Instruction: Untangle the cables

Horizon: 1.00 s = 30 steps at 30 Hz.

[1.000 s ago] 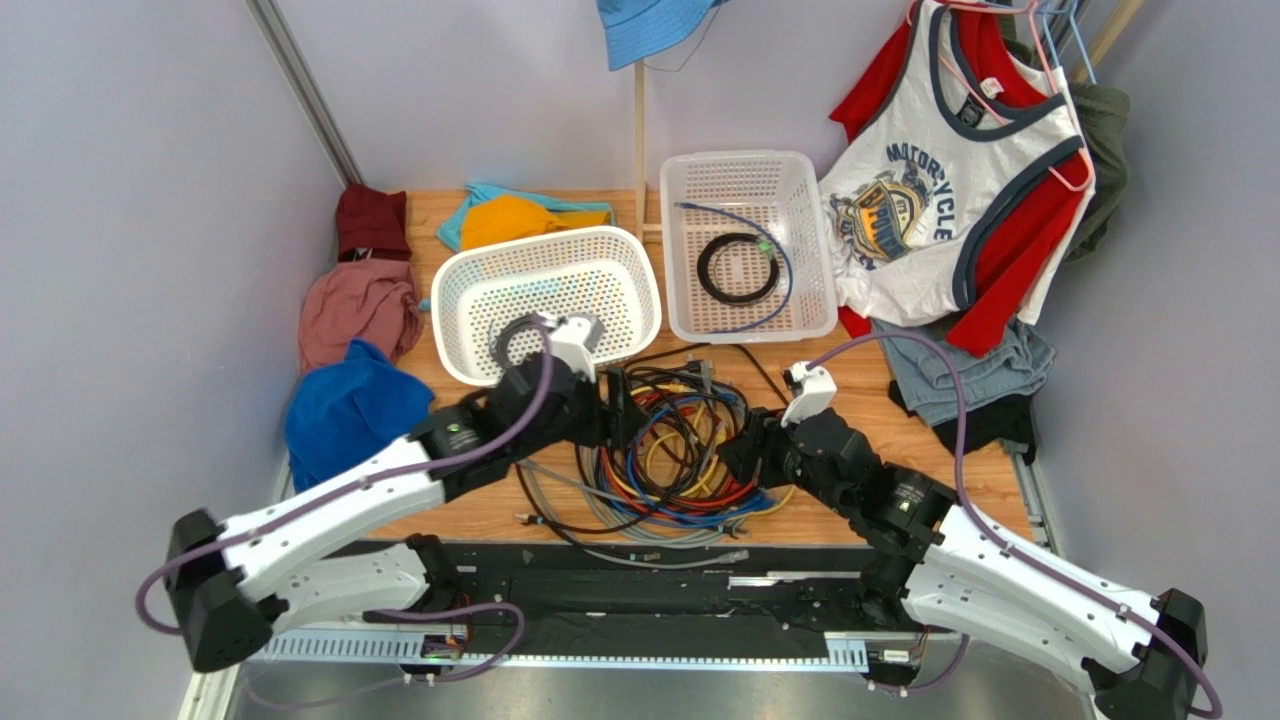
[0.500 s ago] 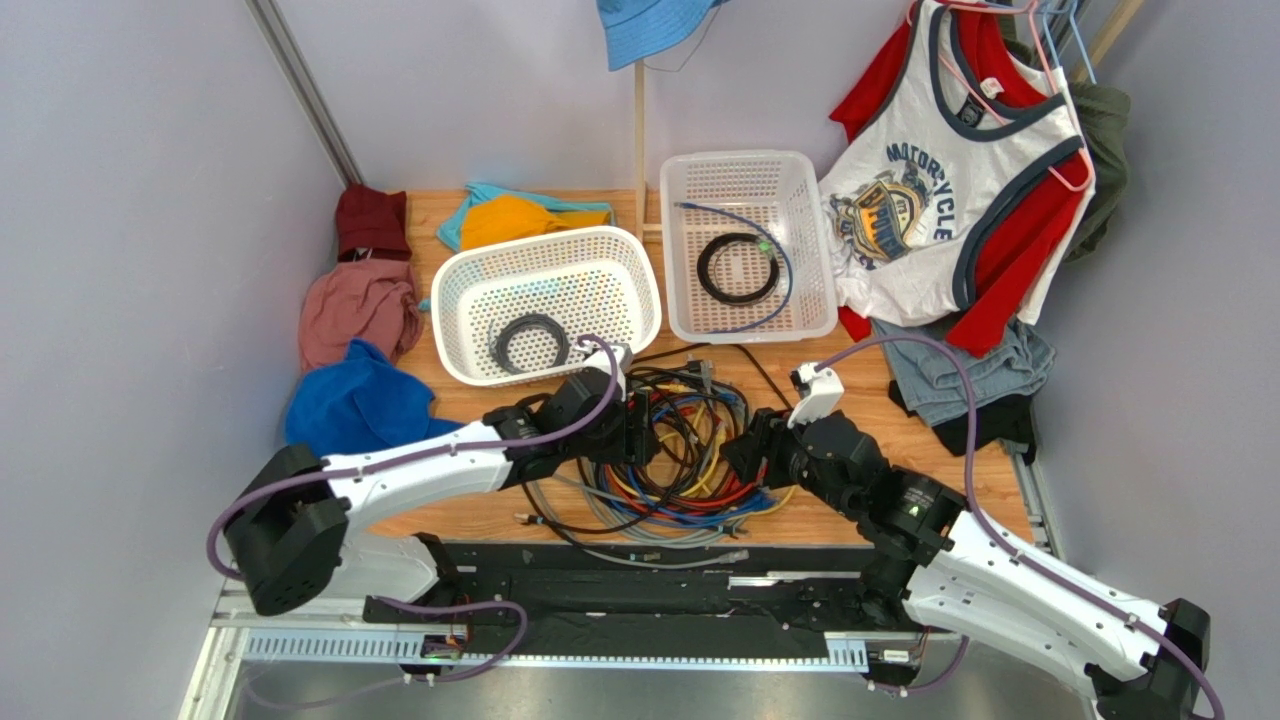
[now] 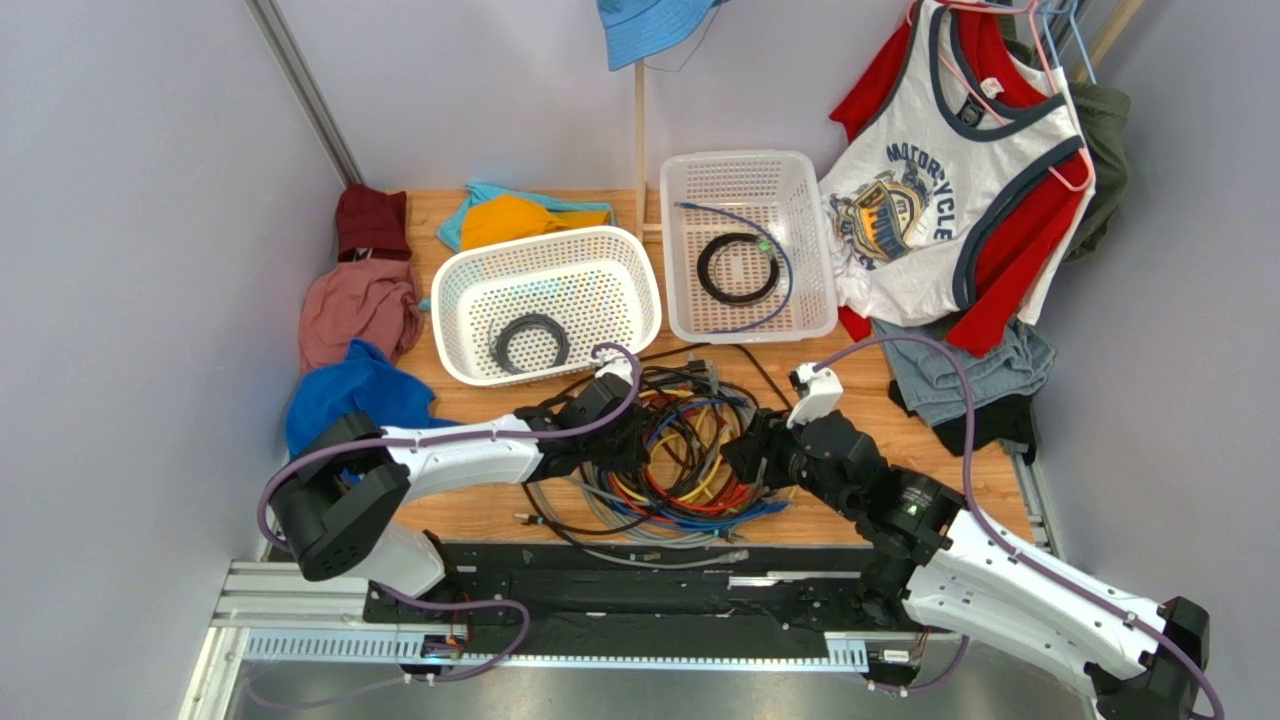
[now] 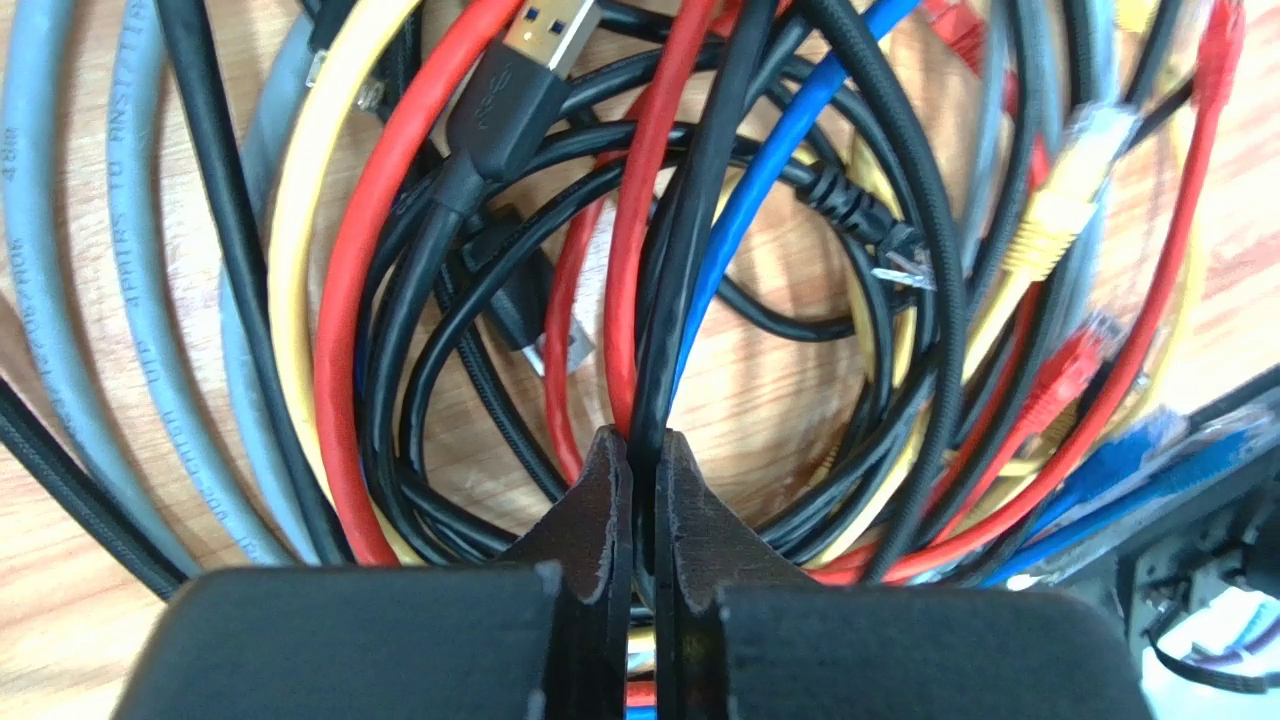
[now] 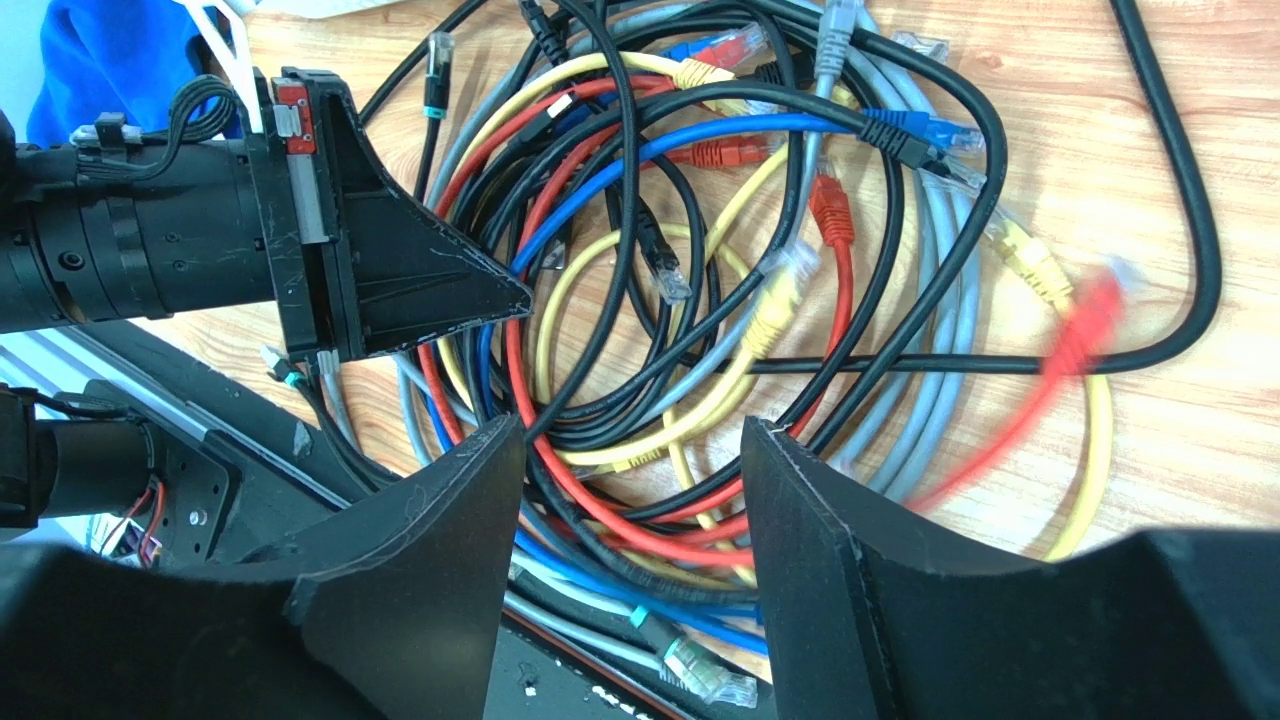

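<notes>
The cables (image 3: 684, 450) lie in a tangled heap of black, grey, blue, red and yellow loops on the wooden table between both arms. My left gripper (image 3: 631, 413) sits low on the heap's left side. In the left wrist view it (image 4: 640, 444) is shut on a black cable (image 4: 706, 225) that runs up between a red and a blue one. My right gripper (image 3: 747, 450) hovers at the heap's right edge. In its own view it (image 5: 631, 450) stands open over red, blue and black cables (image 5: 676, 300), holding nothing. The left gripper's fingers (image 5: 406, 263) show there too.
A white basket (image 3: 546, 243) behind the heap holds a black coil (image 3: 526, 342). A second white basket (image 3: 747, 158) to its right holds a black coil and a blue cable. Folded clothes (image 3: 353, 405) lie at the left; shirts (image 3: 947, 195) hang at the right. A black rail (image 3: 646, 578) lines the near edge.
My left arm swung from over the left basket down to the heap and shut on a black cable. The black coil now shows in that basket. The right arm barely moved.
</notes>
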### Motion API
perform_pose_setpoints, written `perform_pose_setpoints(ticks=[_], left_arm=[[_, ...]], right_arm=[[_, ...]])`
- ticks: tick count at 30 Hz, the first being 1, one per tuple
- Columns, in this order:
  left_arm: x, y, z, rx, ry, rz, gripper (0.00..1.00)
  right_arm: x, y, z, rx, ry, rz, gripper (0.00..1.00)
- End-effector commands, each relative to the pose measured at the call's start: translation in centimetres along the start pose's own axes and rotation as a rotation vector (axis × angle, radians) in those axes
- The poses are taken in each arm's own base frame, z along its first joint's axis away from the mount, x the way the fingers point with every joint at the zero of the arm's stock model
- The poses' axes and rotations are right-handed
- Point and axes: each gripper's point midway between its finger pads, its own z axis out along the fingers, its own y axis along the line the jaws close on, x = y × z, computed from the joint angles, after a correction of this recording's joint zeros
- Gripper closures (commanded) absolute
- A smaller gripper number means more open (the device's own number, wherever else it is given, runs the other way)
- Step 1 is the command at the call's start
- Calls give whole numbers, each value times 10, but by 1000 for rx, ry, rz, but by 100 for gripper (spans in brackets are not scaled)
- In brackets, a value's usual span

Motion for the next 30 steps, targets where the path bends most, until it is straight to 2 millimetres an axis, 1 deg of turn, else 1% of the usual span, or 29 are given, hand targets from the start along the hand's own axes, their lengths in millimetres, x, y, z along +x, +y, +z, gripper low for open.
perform_pose_setpoints(ticks=[1,2,3,4,5,6,7,8,10,11,12,13,14,16,17,20,22,24,25,27,28,30], left_arm=[[-11,-25,-14,105,-23,28,100],[-27,-34,-32,135,-80,37,100],[-30,-33,-43,126,-88,46,100],[-38,-35,-56,133,-117,54,100],[-61,-47,-87,177,-210,70,100],[-66,-45,-102,170,-229,84,100],[-76,-49,-120,186,-274,92,100],[-97,-57,-156,222,-374,107,100],[-109,-54,-187,216,-437,118,100],[-124,-58,-216,235,-512,128,100],[-124,-53,-224,212,-512,135,100],[-127,-53,-234,210,-529,142,100],[-137,-55,-253,214,-570,156,100],[-139,-51,-262,189,-569,176,100],[-145,-54,-269,183,-585,195,100],[-146,-50,-268,133,-559,222,100],[-145,-46,-258,95,-528,237,100],[-143,-36,-251,31,-501,241,100],[-142,-32,-242,-5,-478,247,100],[-139,-21,-235,-78,-446,257,100],[-139,-18,-228,-106,-427,264,100],[-134,-15,-221,-126,-400,275,100]], right_arm=[[-9,6,-4,-20,-31,0,41],[-11,6,-5,-22,-36,1,41],[-12,6,-6,-23,-40,2,41],[-14,6,-8,-24,-47,2,41],[-15,6,-10,-27,-53,3,41],[-18,7,-11,-28,-62,4,42],[-18,6,-11,-27,-64,3,42],[-19,6,-13,-29,-68,-1,42],[-23,10,-14,-40,-76,1,42],[-25,11,-15,-47,-81,1,42],[-28,13,-16,-54,-89,3,42],[-29,17,-17,-68,-87,6,42],[-31,19,-18,-77,-92,4,42],[-33,23,-20,-97,-98,6,42],[-36,26,-22,-106,-105,9,42],[-42,30,-27,-124,-121,13,42],[-45,29,-30,-124,-131,11,42],[-49,28,-34,-118,-143,8,42],[-50,28,-36,-116,-146,5,42],[-54,27,-40,-118,-159,6,42],[-54,27,-40,-116,-161,6,42],[-55,29,-40,-127,-167,6,42]])
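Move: The left hand already has the black cable pinched low in the tangle, whose middle lies about 7 cm to its right and 1 cm back. The white basket's middle is some 19 cm ahead and 12 cm left, and the clear basket about 27 cm ahead and 15 cm right. From the right hand, the held black cable is roughly 12 cm left, 1 cm back and 11 cm below. Left hand hoists the still-pinched black cable some 32 cm, edging left, then dips 8; open right rises 5. ##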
